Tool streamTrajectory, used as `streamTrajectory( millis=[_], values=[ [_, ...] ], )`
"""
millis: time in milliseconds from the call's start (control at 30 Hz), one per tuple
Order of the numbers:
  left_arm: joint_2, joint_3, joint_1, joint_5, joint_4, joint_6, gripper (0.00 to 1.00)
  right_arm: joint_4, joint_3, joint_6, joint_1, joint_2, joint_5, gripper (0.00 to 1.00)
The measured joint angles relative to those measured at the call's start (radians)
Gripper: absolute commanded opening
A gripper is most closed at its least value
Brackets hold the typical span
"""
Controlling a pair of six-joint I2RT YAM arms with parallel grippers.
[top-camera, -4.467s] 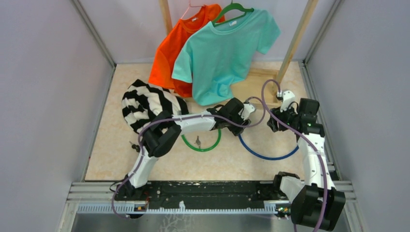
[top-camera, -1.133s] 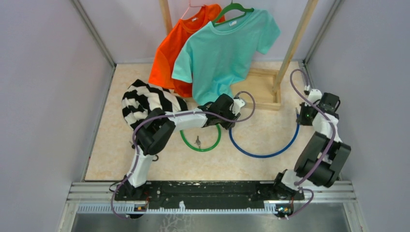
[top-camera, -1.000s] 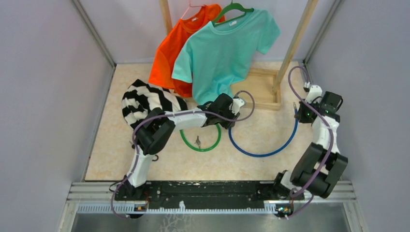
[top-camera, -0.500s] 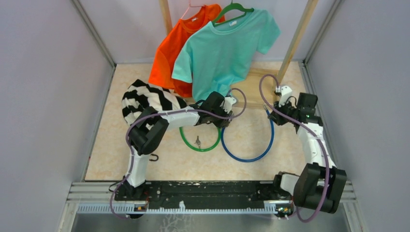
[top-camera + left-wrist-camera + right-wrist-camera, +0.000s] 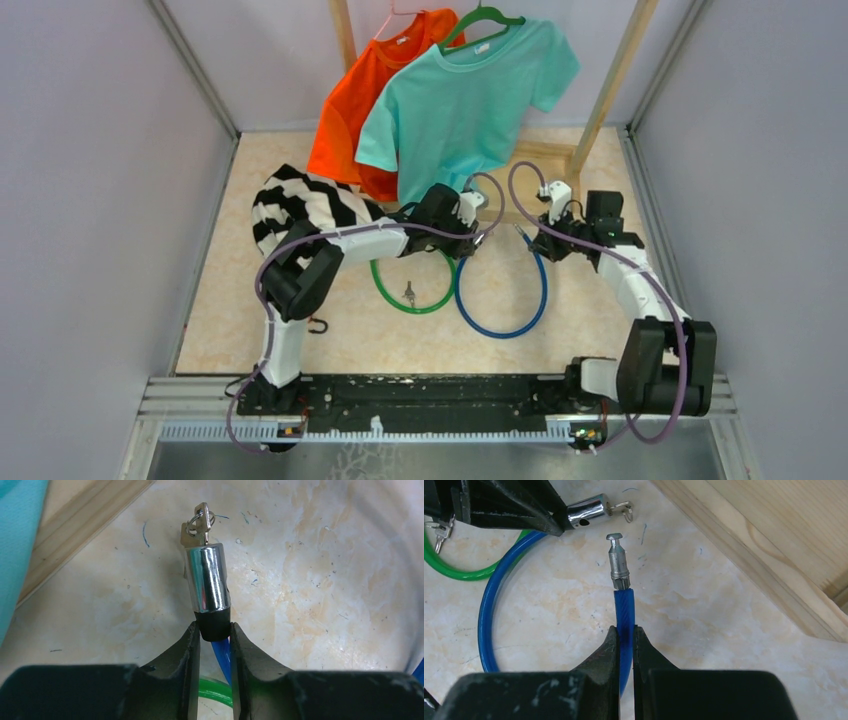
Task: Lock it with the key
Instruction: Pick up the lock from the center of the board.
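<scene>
A blue cable lock (image 5: 497, 335) lies looped on the marble table. My left gripper (image 5: 214, 630) is shut on the black base of its chrome barrel (image 5: 208, 580). A key (image 5: 200, 525) on a ring sticks out of the barrel's far end. My right gripper (image 5: 625, 632) is shut on the blue cable (image 5: 624, 610) just behind its metal pin (image 5: 618, 560). In the right wrist view the pin's tip sits a short gap below and right of the barrel (image 5: 586, 511), apart from it. From above, the left gripper (image 5: 478, 240) and the right gripper (image 5: 530, 240) face each other closely.
A green cable lock (image 5: 415, 308) with its own keys (image 5: 408, 293) lies just left of the blue loop. A striped shirt (image 5: 300, 215) lies at the left. Teal (image 5: 460, 110) and orange (image 5: 345, 120) shirts hang above a wooden rack base (image 5: 540, 170). A small black hook (image 5: 318, 325) rests by the left arm.
My right arm has swung left from the table's right side, carrying the pin end up close to the barrel. The blue loop has narrowed. The left gripper has closed tighter on the barrel.
</scene>
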Motion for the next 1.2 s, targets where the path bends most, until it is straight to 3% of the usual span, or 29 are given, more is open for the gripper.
streamTrajectory(
  millis=[533,1200],
  values=[
    [-0.046,-0.002,0.030,0.033,0.011,-0.063,0.00,0.042,0.029,0.044,0.135,0.175,-0.021,0.00],
    [-0.075,-0.026,0.017,0.032,0.024,-0.053,0.00,0.033,0.113,0.097,0.187,0.301,-0.056,0.00]
  ],
)
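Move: The right hand grips the blue cable just behind its metal pin; the lock barrel, with its side hole, is about 11 cm to its left, 3 cm ahead and 9 cm lower, and the wooden tray is centred some 14 cm ahead. The left hand holds the barrel's black end; the pin lies roughly 11 cm to its right, 3 cm ahead and 4 cm higher, and the green cable loop 13 cm to its left and 8 cm back. The right hand keeps its pinch on the blue cable and carries the pin about 7 cm left and 4 cm down towards the side of the lock barrel, turning some 10 degrees counter-clockwise and tipping its fingers further down, then eases to a stop with the pin's head at the side hole. The left hand keeps hold of the lock's black end and lifts it about 4 cm to meet the pin, tilting slightly up, before sinking back by under 1 cm. ##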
